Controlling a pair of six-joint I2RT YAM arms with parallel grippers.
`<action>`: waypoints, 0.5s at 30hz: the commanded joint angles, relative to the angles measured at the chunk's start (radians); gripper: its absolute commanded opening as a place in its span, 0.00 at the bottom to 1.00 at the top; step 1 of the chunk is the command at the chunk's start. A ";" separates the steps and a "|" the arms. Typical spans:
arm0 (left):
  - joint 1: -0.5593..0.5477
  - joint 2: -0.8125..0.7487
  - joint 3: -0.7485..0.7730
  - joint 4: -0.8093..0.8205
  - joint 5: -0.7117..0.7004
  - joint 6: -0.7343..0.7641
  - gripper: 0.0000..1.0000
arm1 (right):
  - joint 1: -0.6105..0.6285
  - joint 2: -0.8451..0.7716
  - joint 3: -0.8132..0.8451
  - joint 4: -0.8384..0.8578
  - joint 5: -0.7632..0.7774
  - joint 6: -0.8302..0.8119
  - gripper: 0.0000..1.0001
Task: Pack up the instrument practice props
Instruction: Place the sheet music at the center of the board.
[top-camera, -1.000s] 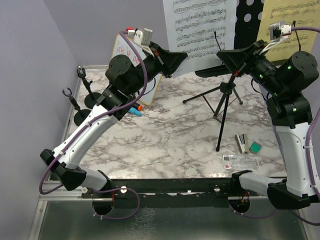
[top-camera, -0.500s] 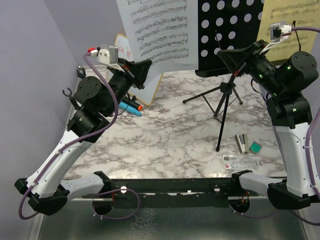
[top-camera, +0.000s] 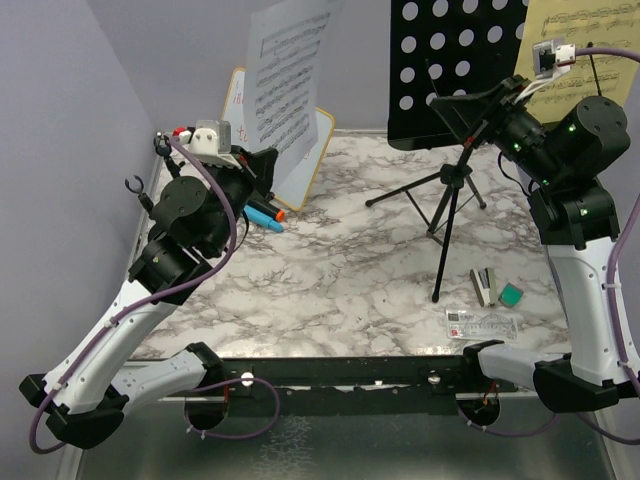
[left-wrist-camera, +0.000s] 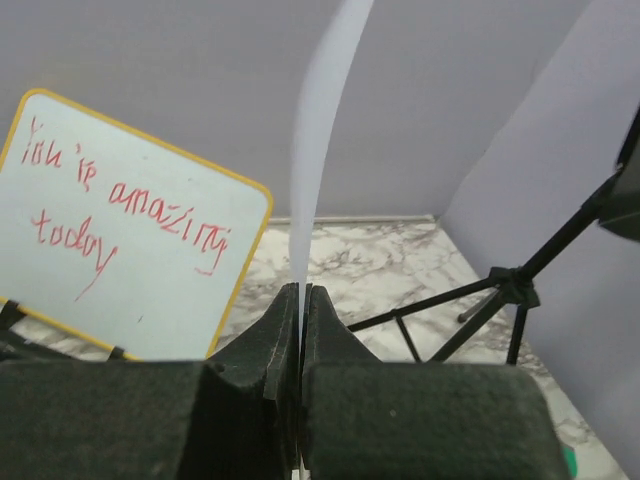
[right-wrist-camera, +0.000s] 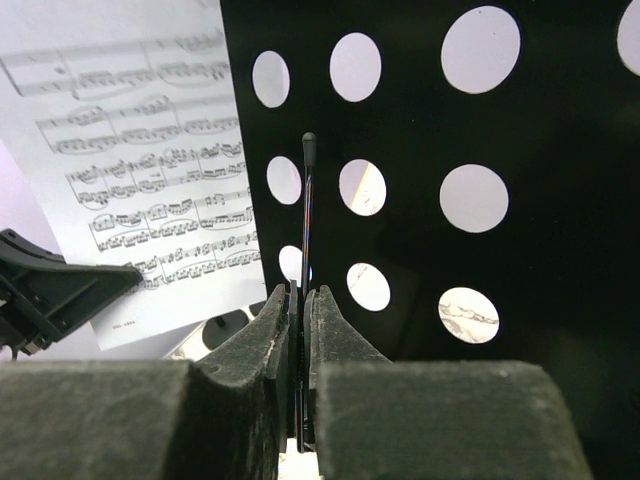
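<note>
My left gripper (top-camera: 272, 160) (left-wrist-camera: 302, 290) is shut on the bottom edge of the white sheet music (top-camera: 285, 80) (left-wrist-camera: 320, 120). It holds the sheet upright, left of the stand and above the whiteboard. The black perforated music desk (top-camera: 455, 60) (right-wrist-camera: 520, 250) stands on its tripod (top-camera: 450, 200). My right gripper (top-camera: 440, 103) (right-wrist-camera: 301, 295) is shut on the desk's thin wire page arm (right-wrist-camera: 308, 200). Yellow sheet music (top-camera: 575, 40) shows behind the right arm. A blue marker (top-camera: 262, 215) lies by the left arm. Two mic holders (top-camera: 163, 143) (top-camera: 133, 185) stand at the far left.
The yellow-framed whiteboard (top-camera: 240, 100) (left-wrist-camera: 130, 230) with red writing leans at the back left. A small stapler (top-camera: 485, 285), a green item (top-camera: 511, 294) and a clear ruler (top-camera: 485, 322) lie at the front right. Purple walls close in the left and back.
My left arm has drawn the white sheet leftwards off the music desk and swung back toward the left wall. The right gripper has kept its hold on the desk.
</note>
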 joint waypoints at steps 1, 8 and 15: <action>0.002 -0.019 -0.049 -0.034 -0.097 0.009 0.00 | -0.003 0.029 0.014 -0.035 0.006 -0.044 0.16; 0.005 -0.012 -0.119 -0.034 -0.121 -0.027 0.00 | -0.003 0.008 -0.004 -0.041 0.009 -0.055 0.39; 0.024 -0.018 -0.199 -0.033 -0.154 -0.084 0.00 | -0.003 -0.068 -0.058 -0.040 0.008 -0.081 0.67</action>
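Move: The left hand grips the lower part of the sheet music. The whiteboard's middle lies about 26 cm ahead of this hand, 5 cm to its left and 30 cm below it. The two microphones lie at the board's foot, roughly 20 cm ahead, 9 cm left and 41 cm down. The right hand has the music stand's clip rod between its shut fingertips; the stand's bare panel is some 5 cm ahead, 3 cm right and 5 cm higher. The right fingers let go of the clip rod, opening from nearly shut to a bit over half wide while that hand stays almost in place at the stand. Keeping its pinch on the sheet music, the left hand sinks about 8 cm towards the whiteboard, its fingers tipping down by some 10 degrees. ##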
